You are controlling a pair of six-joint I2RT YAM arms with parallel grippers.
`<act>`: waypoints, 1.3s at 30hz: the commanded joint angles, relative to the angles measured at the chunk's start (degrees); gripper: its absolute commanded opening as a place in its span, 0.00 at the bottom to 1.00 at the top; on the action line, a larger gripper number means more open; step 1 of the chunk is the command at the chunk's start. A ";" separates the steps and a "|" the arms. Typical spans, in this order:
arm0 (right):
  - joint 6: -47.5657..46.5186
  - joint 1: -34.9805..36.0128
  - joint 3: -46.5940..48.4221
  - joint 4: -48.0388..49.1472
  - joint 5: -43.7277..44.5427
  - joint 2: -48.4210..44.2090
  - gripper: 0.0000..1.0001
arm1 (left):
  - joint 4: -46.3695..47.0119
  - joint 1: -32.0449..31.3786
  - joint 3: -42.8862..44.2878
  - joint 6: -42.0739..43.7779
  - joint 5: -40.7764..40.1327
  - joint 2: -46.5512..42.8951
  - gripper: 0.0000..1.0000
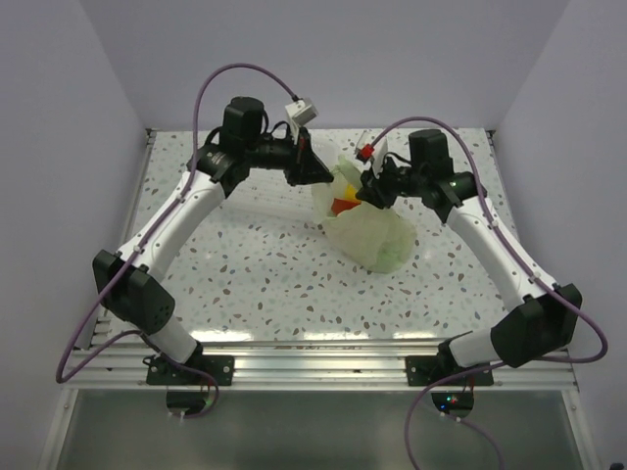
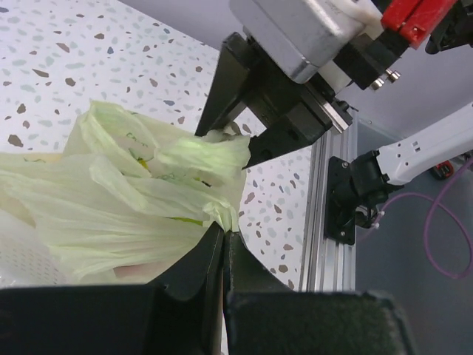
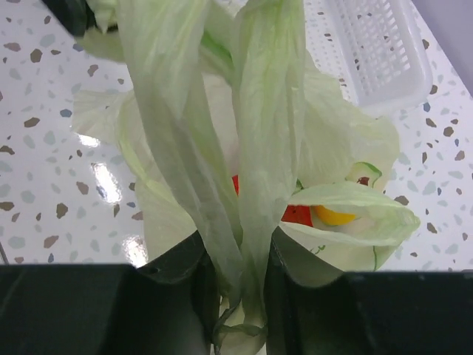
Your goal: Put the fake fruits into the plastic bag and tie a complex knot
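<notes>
The pale green plastic bag [image 1: 374, 238] stands mid-table, its mouth pulled up between both arms. Red-orange fake fruits [image 1: 343, 206] show through the opening; in the right wrist view a red piece [image 3: 297, 214] and a yellow piece [image 3: 334, 216] lie inside. My left gripper [image 2: 224, 235] is shut on a bunched edge of the bag [image 2: 111, 207]. My right gripper [image 3: 235, 266] has two long handle strips [image 3: 259, 148] running down between its fingers, which are closing on them from both sides. From above, the left gripper [image 1: 315, 174] and right gripper [image 1: 370, 193] flank the bag's top. No knot shows.
A white plastic basket [image 3: 377, 52] lies on the speckled table beyond the bag. The aluminium rail at the table's near edge [image 2: 329, 244] and the right arm's base [image 2: 355, 192] show in the left wrist view. White walls close the table on three sides.
</notes>
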 commanded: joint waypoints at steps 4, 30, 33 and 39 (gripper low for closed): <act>-9.50 -1.46 5.44 -9.43 -8.87 -4.15 0.20 | 9.58 2.90 -3.78 -5.89 -1.47 -9.96 0.00; 5.91 3.29 4.21 -6.24 -19.34 5.78 0.00 | 36.03 -1.85 -8.69 -21.80 -10.27 -4.78 0.00; 11.80 2.85 5.26 -4.99 -19.95 8.14 0.00 | 36.49 -2.20 -11.25 -23.29 -8.94 -5.92 0.00; 18.40 0.39 5.70 -2.01 -22.94 8.68 0.00 | 40.87 -2.11 -20.03 -25.66 -7.81 -10.58 0.00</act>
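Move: The right hand's half-closed fingers straddle the bag's right handle. The left handle, already pinched by the left hand, lies about 10 cm to its left, 2 cm farther out and 5 cm higher. Watermelon slice in the bag's mouth: some 6 cm ahead of the right hand, 8 cm left, 13 cm below; bag body about 18 cm straight beneath it. From the left hand, the right handle is some 10 cm right, 2 cm back and 5 cm lower. The right fingers shut on the right handle and drag it back about 6 cm, then leftwards some 5 cm and a little down, passing on the near side of the left hand as the wrist tips forward-down about 25 degrees. Keeping its pinch on the left handle, the left hand lifts about 6 cm, swings forward and right, then eases down and back, ending just beyond the right hand. ##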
